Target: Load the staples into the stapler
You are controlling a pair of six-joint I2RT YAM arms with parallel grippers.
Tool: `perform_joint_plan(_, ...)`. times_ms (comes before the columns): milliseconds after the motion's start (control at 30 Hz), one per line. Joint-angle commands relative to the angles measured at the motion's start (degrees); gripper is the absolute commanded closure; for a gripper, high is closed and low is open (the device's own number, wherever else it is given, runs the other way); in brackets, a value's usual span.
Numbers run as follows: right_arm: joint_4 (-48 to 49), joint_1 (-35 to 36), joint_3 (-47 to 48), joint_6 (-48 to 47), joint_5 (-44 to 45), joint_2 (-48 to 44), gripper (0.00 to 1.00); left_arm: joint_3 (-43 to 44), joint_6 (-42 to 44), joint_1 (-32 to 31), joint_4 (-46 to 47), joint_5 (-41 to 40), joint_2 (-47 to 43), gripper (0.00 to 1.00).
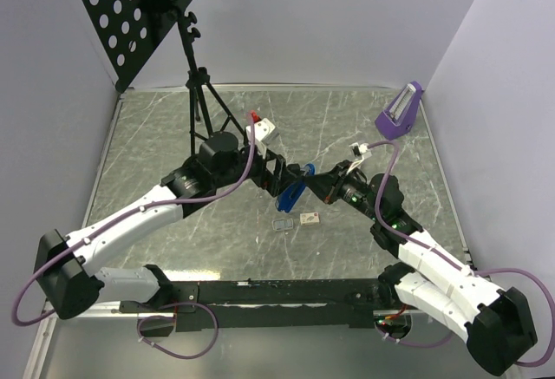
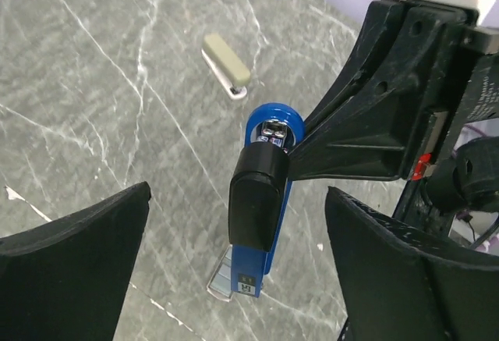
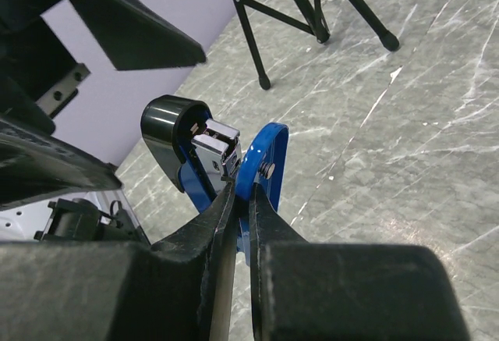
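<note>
The stapler (image 1: 293, 192), blue with a black top (image 2: 257, 200), is lifted off the table, its lid swung apart from the base. My right gripper (image 3: 243, 189) is shut on its blue base plate (image 3: 263, 150); the metal magazine (image 3: 215, 143) shows beside it. My left gripper (image 2: 238, 200) is wide open, its fingers (image 2: 74, 271) standing either side of the stapler without touching it. The staples box (image 1: 310, 218) and a small grey tray (image 1: 282, 224) lie on the table just below the stapler; the tray (image 2: 217, 278) peeks out under the stapler's tip.
A black tripod (image 1: 198, 93) with a perforated board stands at the back left, its legs (image 3: 312, 13) close behind the stapler. A purple object (image 1: 401, 110) sits at the back right. A small beige stapler-like item (image 2: 226, 66) lies on the marble table (image 1: 156, 162).
</note>
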Motion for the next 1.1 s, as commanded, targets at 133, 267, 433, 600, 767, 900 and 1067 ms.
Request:
perform_joint_plan(133,7.2,1.0,3.4,-0.2,0.1,0.1,1.0,5.2,-1.6,-0.2,-0.9,4.6,3.3,0.11)
perform_joint_plan(267,7.3,1.1,3.5,-0.3,0.1,0.2,1.0,6.0,-1.7,-0.2,-1.7,6.5,4.8,0.19)
perform_joint_plan(433,7.7,1.3,3.3,-0.2,0.1,0.4,1.0,5.8,-1.2,-0.3,-2.4,7.5,5.9,0.23)
perform_joint_plan(600,8.3,1.3,3.2,0.1,0.0,0.9,1.0,6.0,-0.1,-0.3,-4.0,7.6,6.8,0.33)
perform_joint_plan(767,8.5,1.3,3.1,0.4,-0.1,0.6,1.0,6.0,1.1,-0.3,-4.2,7.7,6.1,0.63)
perform_joint_plan(900,9.3,1.4,2.5,1.7,1.2,0.0,1.0,4.9,1.9,-0.3,-3.4,8.2,4.4,0.98)
perform_joint_plan(1067,11.3,1.4,1.0,3.9,4.3,-0.9,0.85,4.0,2.4,-0.8,-2.1,9.1,2.9,0.99)
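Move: The stapler is still in my right fingers by its blue looped end. Its black cap is my left hand's target, some 2 cm to that hand's right, 1 cm back and 3 cm below; from my right hand it lies about 3 cm left, level fore and aft, and 1 cm above. On the table some 25 cm below my left hand lie the grey tray, about 2 cm back and straight below sideways, and the small staple box, level ahead and roughly 7 cm right. I bring my open left hand right and then down onto the stapler's black cap, about 2 cm across and 3 cm down, tipping and turning it clockwise by under 10 degrees. I close its fingers until they pinch the cap from both sides, then ease up by about half a centimetre. My right hand keeps its hold on the blue end and barely shifts. ##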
